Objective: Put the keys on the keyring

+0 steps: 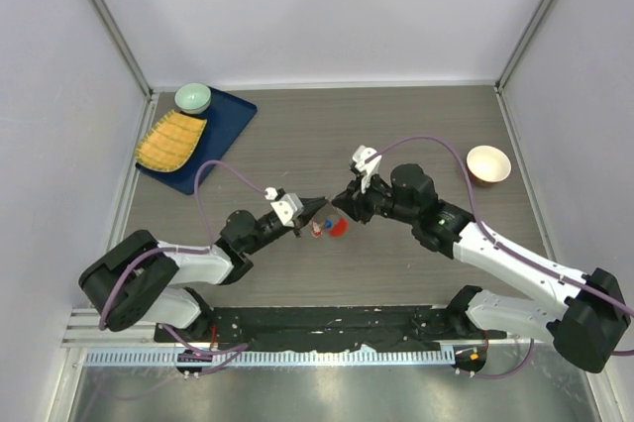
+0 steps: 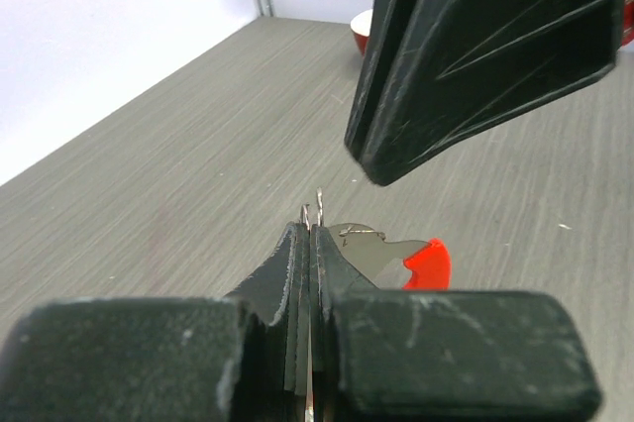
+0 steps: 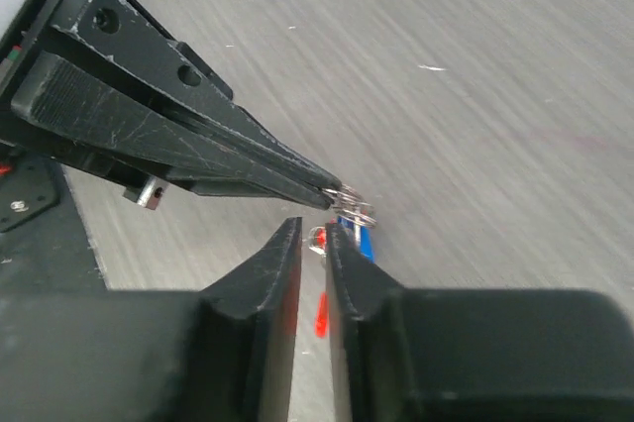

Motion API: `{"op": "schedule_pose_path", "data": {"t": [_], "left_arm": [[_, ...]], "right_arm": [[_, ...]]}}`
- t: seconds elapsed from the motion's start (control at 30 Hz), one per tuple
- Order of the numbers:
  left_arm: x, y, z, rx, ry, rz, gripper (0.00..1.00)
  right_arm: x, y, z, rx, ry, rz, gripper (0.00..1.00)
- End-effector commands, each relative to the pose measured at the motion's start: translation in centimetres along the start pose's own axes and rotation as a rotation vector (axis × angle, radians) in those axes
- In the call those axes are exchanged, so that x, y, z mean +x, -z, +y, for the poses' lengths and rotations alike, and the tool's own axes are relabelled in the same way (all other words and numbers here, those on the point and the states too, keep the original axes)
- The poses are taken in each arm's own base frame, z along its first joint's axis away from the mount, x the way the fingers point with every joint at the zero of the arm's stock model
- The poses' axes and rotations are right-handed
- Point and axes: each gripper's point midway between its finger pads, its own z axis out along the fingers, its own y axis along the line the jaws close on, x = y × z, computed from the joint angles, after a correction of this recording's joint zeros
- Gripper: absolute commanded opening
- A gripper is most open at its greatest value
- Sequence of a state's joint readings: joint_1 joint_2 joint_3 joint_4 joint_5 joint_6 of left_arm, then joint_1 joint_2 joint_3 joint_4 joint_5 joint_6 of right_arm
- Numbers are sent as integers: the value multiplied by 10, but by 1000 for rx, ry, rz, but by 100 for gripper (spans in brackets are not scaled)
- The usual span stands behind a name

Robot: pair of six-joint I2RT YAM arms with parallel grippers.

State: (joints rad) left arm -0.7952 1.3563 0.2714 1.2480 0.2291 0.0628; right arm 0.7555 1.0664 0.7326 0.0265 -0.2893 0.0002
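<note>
My left gripper (image 1: pixel 315 206) (image 2: pixel 310 229) is shut on the thin wire of the keyring (image 3: pixel 354 209) (image 2: pixel 319 199) and holds it well above the table. A blue tag (image 3: pixel 359 236) (image 1: pixel 327 224) and a flat silver piece with a curved red end (image 2: pixel 421 259) (image 1: pixel 340 228) hang from the ring. I cannot tell whether that piece is a key or a tag. My right gripper (image 1: pixel 337 212) (image 3: pixel 312 229) faces the left one tip to tip, its jaws a narrow gap apart. A small red-and-silver bit (image 3: pixel 317 239) sits right at its tips; contact is unclear.
A blue tray (image 1: pixel 233 120) at the back left holds a green bowl (image 1: pixel 192 97) and a yellow ribbed mat (image 1: pixel 170 142). An orange-rimmed bowl (image 1: pixel 488 164) stands at the right. White walls close in the table on three sides.
</note>
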Motion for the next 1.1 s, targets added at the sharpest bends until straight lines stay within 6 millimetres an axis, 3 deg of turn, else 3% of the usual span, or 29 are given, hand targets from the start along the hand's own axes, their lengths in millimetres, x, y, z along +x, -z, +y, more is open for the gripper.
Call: {"op": "schedule_pose_path", "data": {"t": [0.0, 0.03, 0.1, 0.13, 0.3, 0.43, 0.53, 0.57, 0.7, 0.87, 0.9, 0.97, 1.0, 1.07], "left_arm": [[-85, -15, 25, -48, -166, -307, 0], [-85, -18, 26, -46, -178, -304, 0], [-85, -28, 36, -77, -204, -291, 0], [-74, -33, 40, -79, -197, -272, 0], [-114, -40, 46, -67, -227, -385, 0], [-122, -41, 44, -54, -225, -406, 0], [-126, -38, 43, -53, -203, -415, 0], [-127, -38, 43, -53, -195, -418, 0], [-127, -37, 39, -35, -167, -419, 0], [-124, -35, 37, -29, -142, -412, 0], [-123, -33, 37, -29, -135, -409, 0], [-121, -30, 35, -26, -120, -406, 0], [-121, -30, 34, -24, -116, -406, 0], [-122, -26, 33, -19, -108, -409, 0]], "right_arm": [[-40, 14, -28, 183, -21, -111, 29], [-46, 14, -32, 211, -31, -137, 36], [-58, 13, -52, 318, -51, -188, 38], [-60, 13, -60, 355, -60, -195, 39], [-80, 13, -94, 489, -136, -294, 44], [-94, 6, -88, 388, -145, -319, 47], [-90, 10, -93, 390, -141, -315, 47], [-95, 11, -85, 335, -127, -332, 47], [-91, 12, -84, 288, -135, -339, 49], [-73, 5, -76, 227, -120, -279, 50], [-58, 4, -76, 228, -127, -259, 50], [-59, 9, -73, 207, -99, -305, 50], [-47, 8, -68, 177, -95, -289, 50], [-46, 9, -66, 162, -56, -304, 50]]}}
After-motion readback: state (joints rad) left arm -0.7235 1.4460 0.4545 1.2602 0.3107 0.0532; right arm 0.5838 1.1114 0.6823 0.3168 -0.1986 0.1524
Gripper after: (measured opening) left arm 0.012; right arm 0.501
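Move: The left gripper already pinches the keyring's metal loops, which poke out about 1 cm ahead and 1 cm to the right of its hand point. From the right hand those loops lie roughly 1 cm ahead, 2 cm left and 1 cm lower. Beneath the right hand dangle the red end, some 1 cm back, straight below by about 9 cm, and the blue piece, 1 cm back, 2 cm left and 7 cm lower. Open the right fingers from a narrow gap to about half wide and sweep them some 9 cm forward, rising and drifting right, the wrist swinging clockwise; then ease them back about 2 cm and down, clear of the loops the left hand holds. Keep the left grip shut and carry the keyring forward, then up about 4.5 cm, settling slightly back. ##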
